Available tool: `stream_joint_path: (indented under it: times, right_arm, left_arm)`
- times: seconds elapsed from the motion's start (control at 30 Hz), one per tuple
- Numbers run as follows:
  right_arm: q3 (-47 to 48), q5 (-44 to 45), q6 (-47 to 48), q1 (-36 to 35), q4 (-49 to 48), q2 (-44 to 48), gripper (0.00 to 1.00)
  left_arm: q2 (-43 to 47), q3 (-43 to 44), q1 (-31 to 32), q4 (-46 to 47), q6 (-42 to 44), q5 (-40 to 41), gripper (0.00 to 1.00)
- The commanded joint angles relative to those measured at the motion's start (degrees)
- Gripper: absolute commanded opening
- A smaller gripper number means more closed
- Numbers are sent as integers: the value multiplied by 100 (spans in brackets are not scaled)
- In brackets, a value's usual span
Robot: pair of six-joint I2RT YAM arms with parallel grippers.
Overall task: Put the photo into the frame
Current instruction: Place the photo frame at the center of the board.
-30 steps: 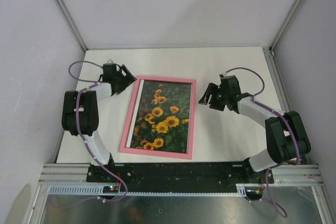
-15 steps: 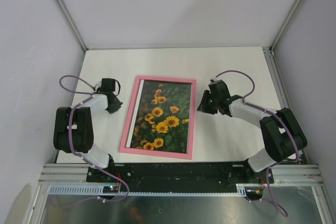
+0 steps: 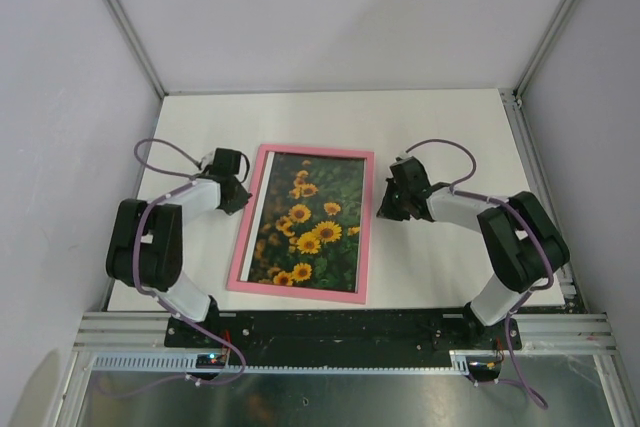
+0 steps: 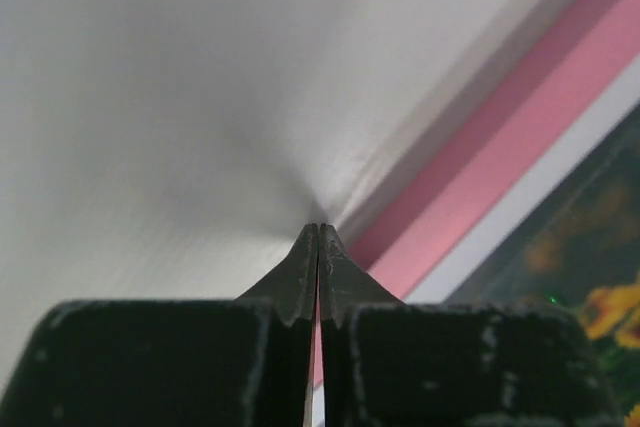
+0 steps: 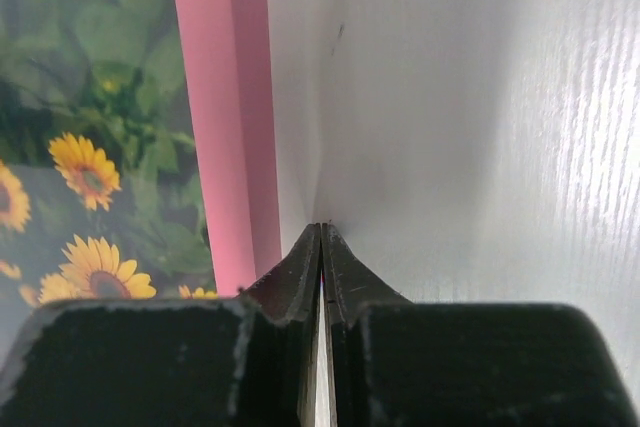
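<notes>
The pink frame (image 3: 295, 293) lies flat in the middle of the white table, and the sunflower photo (image 3: 310, 222) sits inside it, face up. My left gripper (image 3: 243, 202) is shut and empty, its tips low on the table right beside the frame's left edge. In the left wrist view the closed tips (image 4: 318, 227) meet just short of the pink frame (image 4: 520, 117), with the photo (image 4: 585, 247) beyond. My right gripper (image 3: 384, 209) is shut too, holding nothing, beside the right edge. Its tips (image 5: 321, 227) touch down next to the pink frame (image 5: 220, 97) and the photo (image 5: 90, 147).
The white table (image 3: 440, 127) is enclosed by pale walls with metal corner posts (image 3: 120, 17). An aluminium rail (image 3: 340, 332) with the two arm bases runs along the near edge.
Both arms swung in and down to the frame's left and right edges. Both grippers went from open to shut on nothing. The frame and photo have not moved.
</notes>
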State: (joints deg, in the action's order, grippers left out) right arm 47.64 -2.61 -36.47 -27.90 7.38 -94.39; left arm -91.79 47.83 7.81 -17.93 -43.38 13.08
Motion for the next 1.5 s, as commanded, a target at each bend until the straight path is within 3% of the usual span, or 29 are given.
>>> stream_joint_path:
  times: [0.0, 0.47, 1.47]
  right_arm:
    - [14, 34, 77, 279, -139, -260, 5]
    - [276, -63, 318, 965, -77, -657, 6]
    - [672, 154, 578, 1413, 488, -833, 3]
  left_arm:
    - [-236, 52, 408, -259, -306, -299, 0]
    - [-393, 404, 1312, -235, -538, -628, 0]
    - [-1505, 1516, 1616, -53, -292, -921, 0]
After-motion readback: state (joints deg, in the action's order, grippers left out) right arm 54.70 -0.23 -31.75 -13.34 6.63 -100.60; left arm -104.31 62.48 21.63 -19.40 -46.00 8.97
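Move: The photo frame lies flat with the sunflower photo in it. Its middle is about 18 cm to the right of the left fingertips and 2 cm nearer the base; those tips are already at its outer left side. From the right hand the frame's middle is some 21 cm left, level fore and aft, with that hand a few centimetres clear of the right side. The board's centre is roughly 27 cm right and 8 cm ahead of the left hand. All of it sits about 1 cm below the tips. The frame's outer left side is pushed along the board by the left hand's shut fingertips, about 12 cm to the right with some 4 cm forward coming in late, at table height, the hand turning about 15 degrees clockwise. The nearly shut right hand travels right and forward, slowing, also turning clockwise, and ends with its tips against the frame's right side. ##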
